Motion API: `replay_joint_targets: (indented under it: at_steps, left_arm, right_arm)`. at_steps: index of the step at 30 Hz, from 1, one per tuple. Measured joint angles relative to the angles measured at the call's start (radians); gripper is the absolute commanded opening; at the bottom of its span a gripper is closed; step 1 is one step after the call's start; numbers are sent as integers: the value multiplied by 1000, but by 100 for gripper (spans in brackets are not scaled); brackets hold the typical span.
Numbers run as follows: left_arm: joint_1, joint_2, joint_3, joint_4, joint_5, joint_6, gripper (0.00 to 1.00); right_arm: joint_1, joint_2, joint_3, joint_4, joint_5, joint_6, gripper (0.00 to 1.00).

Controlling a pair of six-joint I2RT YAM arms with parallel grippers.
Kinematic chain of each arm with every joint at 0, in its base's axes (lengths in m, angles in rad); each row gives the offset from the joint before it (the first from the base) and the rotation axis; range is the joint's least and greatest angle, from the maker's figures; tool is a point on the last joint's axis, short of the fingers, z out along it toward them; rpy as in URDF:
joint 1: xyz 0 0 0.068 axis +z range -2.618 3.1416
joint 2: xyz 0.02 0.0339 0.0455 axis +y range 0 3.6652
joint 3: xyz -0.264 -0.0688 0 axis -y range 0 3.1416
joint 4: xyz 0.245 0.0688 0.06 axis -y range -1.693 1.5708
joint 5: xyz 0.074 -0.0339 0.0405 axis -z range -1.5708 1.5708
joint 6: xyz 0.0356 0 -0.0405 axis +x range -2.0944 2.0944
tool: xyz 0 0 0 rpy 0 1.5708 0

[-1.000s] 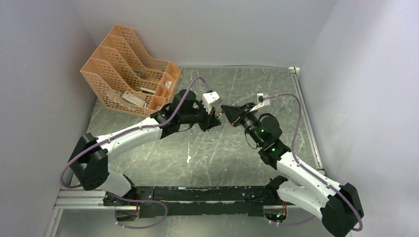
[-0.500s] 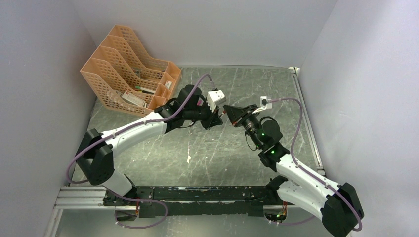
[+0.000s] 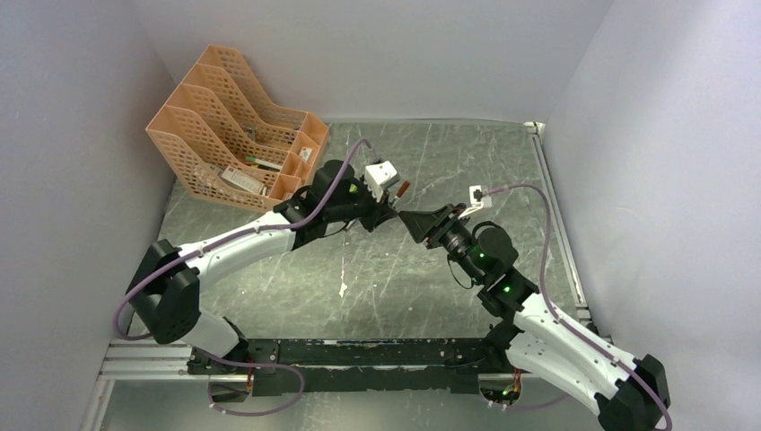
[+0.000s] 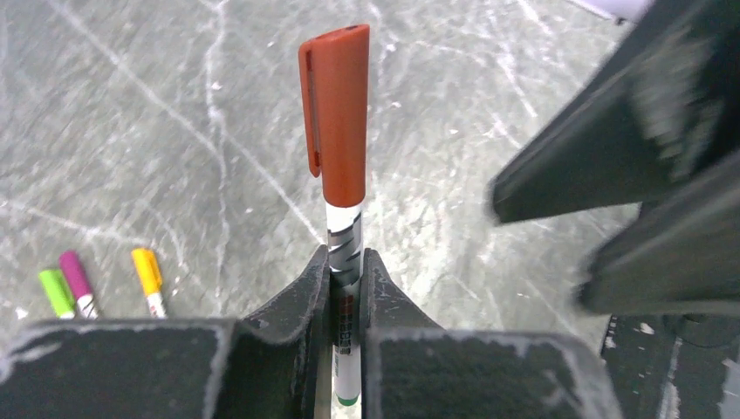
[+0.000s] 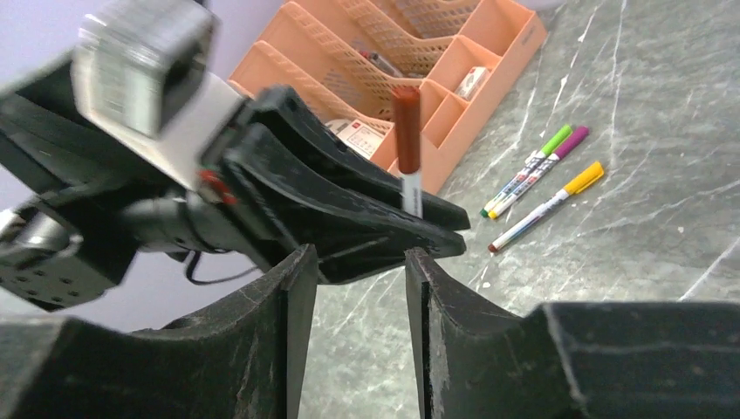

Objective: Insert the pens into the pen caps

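My left gripper (image 4: pixel 346 257) is shut on a white pen (image 4: pixel 346 229) that stands up out of the jaws. An orange pen cap (image 4: pixel 336 113) sits on the pen's tip and also shows in the right wrist view (image 5: pixel 406 118) and the top view (image 3: pixel 403 189). My right gripper (image 5: pixel 353 253) is open and empty, just short of the left gripper's fingers (image 5: pixel 349 209). Three more pens lie side by side on the table with a green cap (image 4: pixel 57 292), a magenta cap (image 4: pixel 77 278) and a yellow cap (image 4: pixel 147 272) on them.
An orange mesh desk organiser (image 3: pixel 233 126) with small items stands at the far left, also in the right wrist view (image 5: pixel 419 52). A tiny white scrap (image 3: pixel 342 289) lies mid-table. Both arms meet above the middle (image 3: pixel 408 214). Grey walls enclose the table.
My right gripper has drawn back and down from the left gripper's tip. The orange cap now shows alone on the pen in the left gripper, which has shifted slightly left.
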Motion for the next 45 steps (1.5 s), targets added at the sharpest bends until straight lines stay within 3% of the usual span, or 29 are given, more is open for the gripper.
replay_joint_targets:
  at_steps: [9, 21, 29, 36, 45]
  left_arm:
    - [55, 92, -54, 11, -130, 4, 7]
    - [64, 497, 247, -189, -356, 39, 8]
    - [69, 626, 407, -322, -410, 49, 25]
    - [69, 649, 450, -393, -442, 50, 42]
    - [69, 652, 458, -405, -454, 40, 44]
  right_arm:
    - [0, -140, 69, -229, 124, -20, 41]
    - [0, -167, 56, -362, 164, -20, 41]
    - [0, -131, 56, -380, 152, -43, 41]
    - [0, -128, 56, -388, 148, -55, 41]
    - [0, -124, 56, -388, 144, -57, 41]
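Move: The left hand holds the brown-capped pen. The free table spot for it lies about 14 cm ahead, 3 cm to the left and 20 cm below. At that same depth the yellow-capped pen lies 13 cm ahead and 6 cm left, the purple one 16 cm ahead and 8 cm left, and the green one 16 cm ahead and 10 cm left. From the right hand, the spot is some 17 cm ahead, 9 cm left and 25 cm down. Still pinching the brown-capped pen, the left hand sinks about 19 cm while reaching some 12 cm forward and a little left, its fingers tipping down and the hand swinging counter-clockwise, to lay the pen on the free table right of the yellow one; once down it stops and opens, letting go. The right hand, already open and empty, backs away to its right by about 4 cm, first rising slightly and then sinking to end some 3 cm lower, and waits there. ##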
